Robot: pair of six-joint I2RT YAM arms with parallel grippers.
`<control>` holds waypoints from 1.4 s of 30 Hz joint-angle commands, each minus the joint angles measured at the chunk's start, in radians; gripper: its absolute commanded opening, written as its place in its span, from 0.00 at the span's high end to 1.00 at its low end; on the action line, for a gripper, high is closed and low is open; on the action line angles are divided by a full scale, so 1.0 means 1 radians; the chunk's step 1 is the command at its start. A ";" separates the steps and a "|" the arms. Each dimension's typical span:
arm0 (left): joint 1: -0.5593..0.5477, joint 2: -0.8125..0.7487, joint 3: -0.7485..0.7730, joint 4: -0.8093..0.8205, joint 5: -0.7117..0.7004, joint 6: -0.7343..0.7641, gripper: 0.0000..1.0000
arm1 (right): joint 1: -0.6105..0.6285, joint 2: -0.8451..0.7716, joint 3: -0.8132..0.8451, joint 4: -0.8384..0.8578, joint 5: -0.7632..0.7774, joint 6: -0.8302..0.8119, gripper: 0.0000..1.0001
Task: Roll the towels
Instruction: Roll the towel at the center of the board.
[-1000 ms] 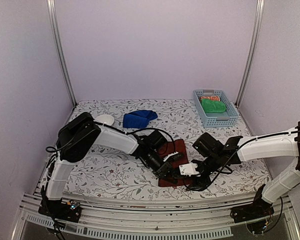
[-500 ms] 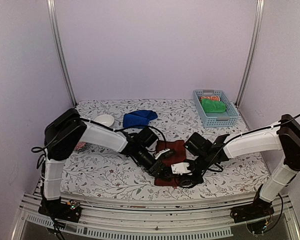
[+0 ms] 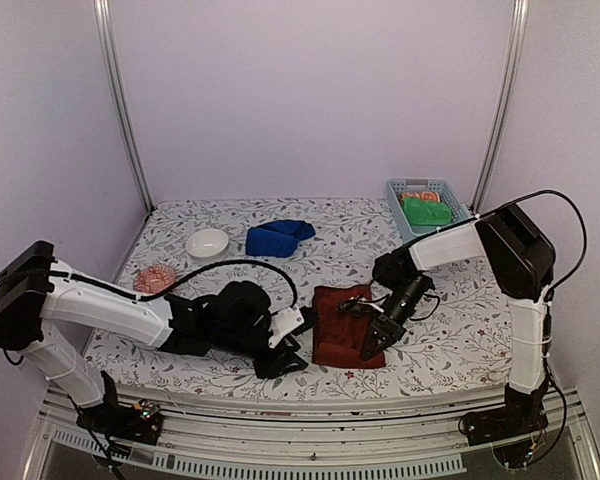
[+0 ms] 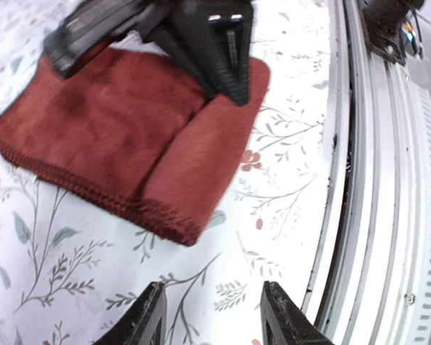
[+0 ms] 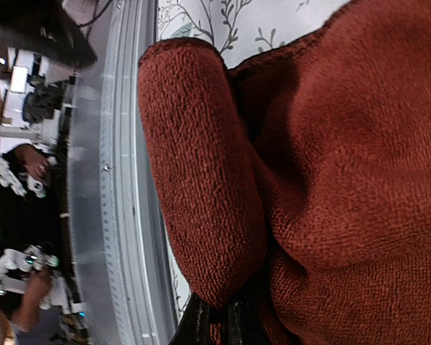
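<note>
The brick-red towel [image 3: 340, 322] lies flat on the table's near middle, with its near end turned over into a short roll [image 4: 201, 154]. My right gripper [image 3: 374, 343] sits at the towel's right near corner, its jaws pinched together on the rolled edge [image 5: 201, 187]; the gripper [image 5: 217, 325] also shows at the bottom of its wrist view. My left gripper [image 3: 284, 356] is open and empty just left of the towel, its fingertips [image 4: 152, 316] over bare tablecloth. The blue towel [image 3: 278, 237] lies crumpled at the back.
A blue basket [image 3: 462, 222] at the back right holds a green cloth [image 3: 426, 211] and an orange one. A white bowl [image 3: 208, 242] and a pink object [image 3: 157, 277] sit at the left. The metal table rail [image 4: 388, 180] runs close to the towel's near end.
My left gripper has let go of the red towel and drawn back to the left. My right gripper has moved to the towel's right near corner. The towel's near end now lies rolled over.
</note>
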 commanded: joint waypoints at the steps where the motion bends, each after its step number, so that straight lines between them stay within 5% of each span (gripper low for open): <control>1: -0.108 0.042 0.029 0.132 -0.186 0.240 0.52 | -0.059 0.172 0.119 -0.244 -0.109 -0.089 0.97; 12: -0.148 0.376 0.329 0.074 -0.251 0.531 0.55 | -0.096 0.314 0.222 -0.299 -0.119 -0.065 0.96; 19: -0.144 0.507 0.416 0.015 -0.265 0.536 0.72 | -0.094 0.293 0.203 -0.294 -0.125 -0.066 0.94; 26: -0.114 0.532 0.441 -0.068 -0.266 0.479 0.95 | -0.116 0.035 0.120 -0.325 -0.108 -0.120 0.72; 37: 0.087 0.643 0.694 -0.315 0.398 0.072 1.00 | -0.141 -0.534 -0.199 0.152 0.159 0.045 0.70; 42: 0.152 0.779 0.841 -0.435 0.626 -0.103 1.00 | 0.001 -0.662 -0.375 0.365 0.385 0.021 0.63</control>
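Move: The roll of the red-brown towel has its middle about 11 cm to the right of the open left gripper, 1 cm ahead and 5 cm below. The right gripper already pinches it, with its middle some 4 cm to that hand's left, level fore and aft and about 1 cm lower. The towel's flat part centres about 11 cm ahead of the left gripper, 9 cm right and 6 cm down; the blue towel lies roughly 35 cm ahead of it, 7 cm left and 6 cm down. Keep the right pinch and roll the towel edge slightly forward with a 20-degree wrist turn, while the left gripper swings about 11 cm right, sinks onto the roll and shuts on its middle. Then open the right fingers and lift that hand clear, up and to the right. With the left, push the pinched roll forward some 3 cm over the flat part, turning the wrist about 45 degrees so the fingertips swing back towards the base. ##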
